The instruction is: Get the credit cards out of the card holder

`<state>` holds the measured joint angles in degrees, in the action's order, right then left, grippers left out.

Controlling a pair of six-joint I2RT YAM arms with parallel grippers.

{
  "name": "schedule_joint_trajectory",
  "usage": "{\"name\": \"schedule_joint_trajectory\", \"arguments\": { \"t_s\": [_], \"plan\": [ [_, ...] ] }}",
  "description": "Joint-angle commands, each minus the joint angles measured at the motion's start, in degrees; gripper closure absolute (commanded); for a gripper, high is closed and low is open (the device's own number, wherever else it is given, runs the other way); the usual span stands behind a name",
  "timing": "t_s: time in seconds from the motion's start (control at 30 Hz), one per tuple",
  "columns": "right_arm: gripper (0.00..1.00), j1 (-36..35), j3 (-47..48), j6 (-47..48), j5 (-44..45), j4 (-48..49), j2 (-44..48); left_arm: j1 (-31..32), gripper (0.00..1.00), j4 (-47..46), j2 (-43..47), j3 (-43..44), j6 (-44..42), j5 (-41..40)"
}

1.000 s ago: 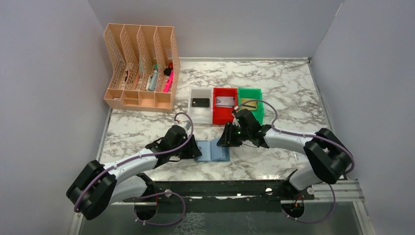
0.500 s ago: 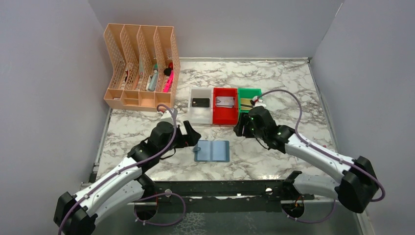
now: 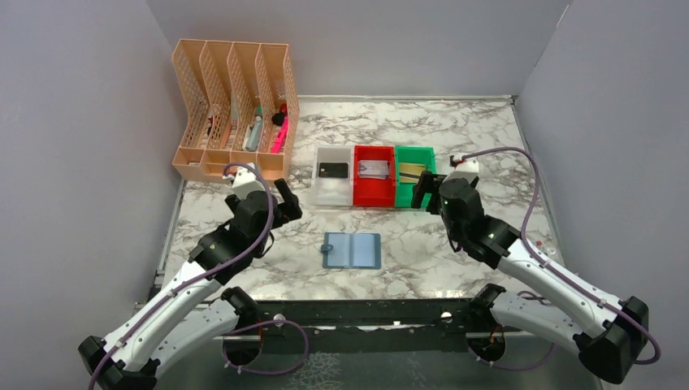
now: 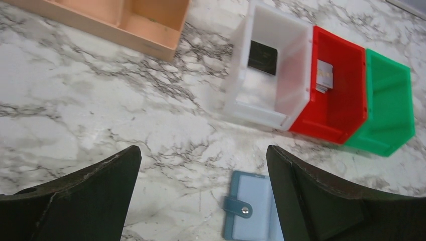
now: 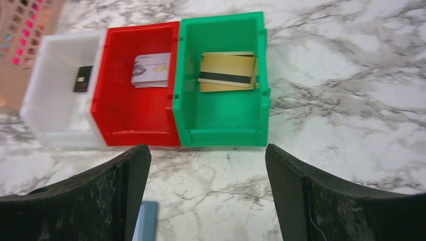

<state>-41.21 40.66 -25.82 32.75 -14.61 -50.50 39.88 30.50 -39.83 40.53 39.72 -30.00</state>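
Note:
The card holder (image 3: 352, 250), a small blue wallet, lies open and flat on the marble table between my two arms; its snap tab shows in the left wrist view (image 4: 240, 209). A black credit card (image 3: 333, 170) lies in the white bin, a silver one (image 3: 373, 169) in the red bin, and gold ones (image 5: 227, 72) in the green bin. My left gripper (image 3: 287, 201) hangs open up and left of the wallet. Just in front of the green bin my right gripper (image 3: 423, 193) is open too. Nothing sits between either pair of fingers.
The white bin (image 3: 331, 193), red bin (image 3: 370, 197) and green bin (image 3: 425, 154) stand side by side behind the wallet. A peach mesh file rack (image 3: 234, 110) with pens fills the back left. Grey walls close in the table on three sides.
Both grippers have let go of the wallet's edges, opened wide and drawn back, the left one to the left, the right one to the right. The wallet stays open on the table.

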Motion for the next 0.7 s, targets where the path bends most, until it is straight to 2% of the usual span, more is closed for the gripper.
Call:
{"name": "schedule_joint_trajectory", "arguments": {
  "t_s": [0.0, 0.07, 0.2, 0.47, 0.67],
  "plan": [
    [0.09, 0.26, 2.13, 2.01, 10.56, -0.55, -3.44, 0.22, 0.01, 9.07, -0.42, 4.03, -1.58, -13.51],
    [0.08, 2.88, 2.41, 2.39, 7.15, 0.32, -4.24, 0.2, 0.01, 10.09, 0.07, 4.36, -1.99, -15.3],
    [0.08, 11.41, 1.88, 2.01, -5.85, 1.9, -3.54, 0.22, 0.01, 10.38, 1.81, 4.07, -2.67, -16.32],
    [0.08, 11.94, -4.15, 9.38, -17.89, 9.86, 5.54, 0.2, 0.01, 10.28, 2.28, 2.17, -3.16, -16.21],
    [0.08, 11.94, -4.33, 10.79, -17.32, 9.79, 7.92, 0.2, 0.01, 9.67, 0.25, 2.8, -5.53, -16.3]
  ]
}}
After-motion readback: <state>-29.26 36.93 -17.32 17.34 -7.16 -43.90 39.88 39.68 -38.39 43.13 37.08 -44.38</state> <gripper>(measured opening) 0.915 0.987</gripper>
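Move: The card holder lies open on the table, roughly 18 cm to the left gripper's right, 8 cm nearer the base and 18 cm below it. From that gripper the white box is some 12 cm ahead and 13 cm right. From the right gripper the holder is about 21 cm left and 10 cm back; the green box with the gold cards is some 10 cm ahead and 2 cm left, the red box 12 cm farther left. Keep both grippers open and empty and draw them farther apart. Swing the left one about 6 cm left over bare table, away from the card holder, turning slightly counter-clockwise with its left side rising, and ease to a stop. Take the right one some 5 cm right with a slight push forward and down, then lift it about 4 cm while coming partway back left, fingers tipping up. ##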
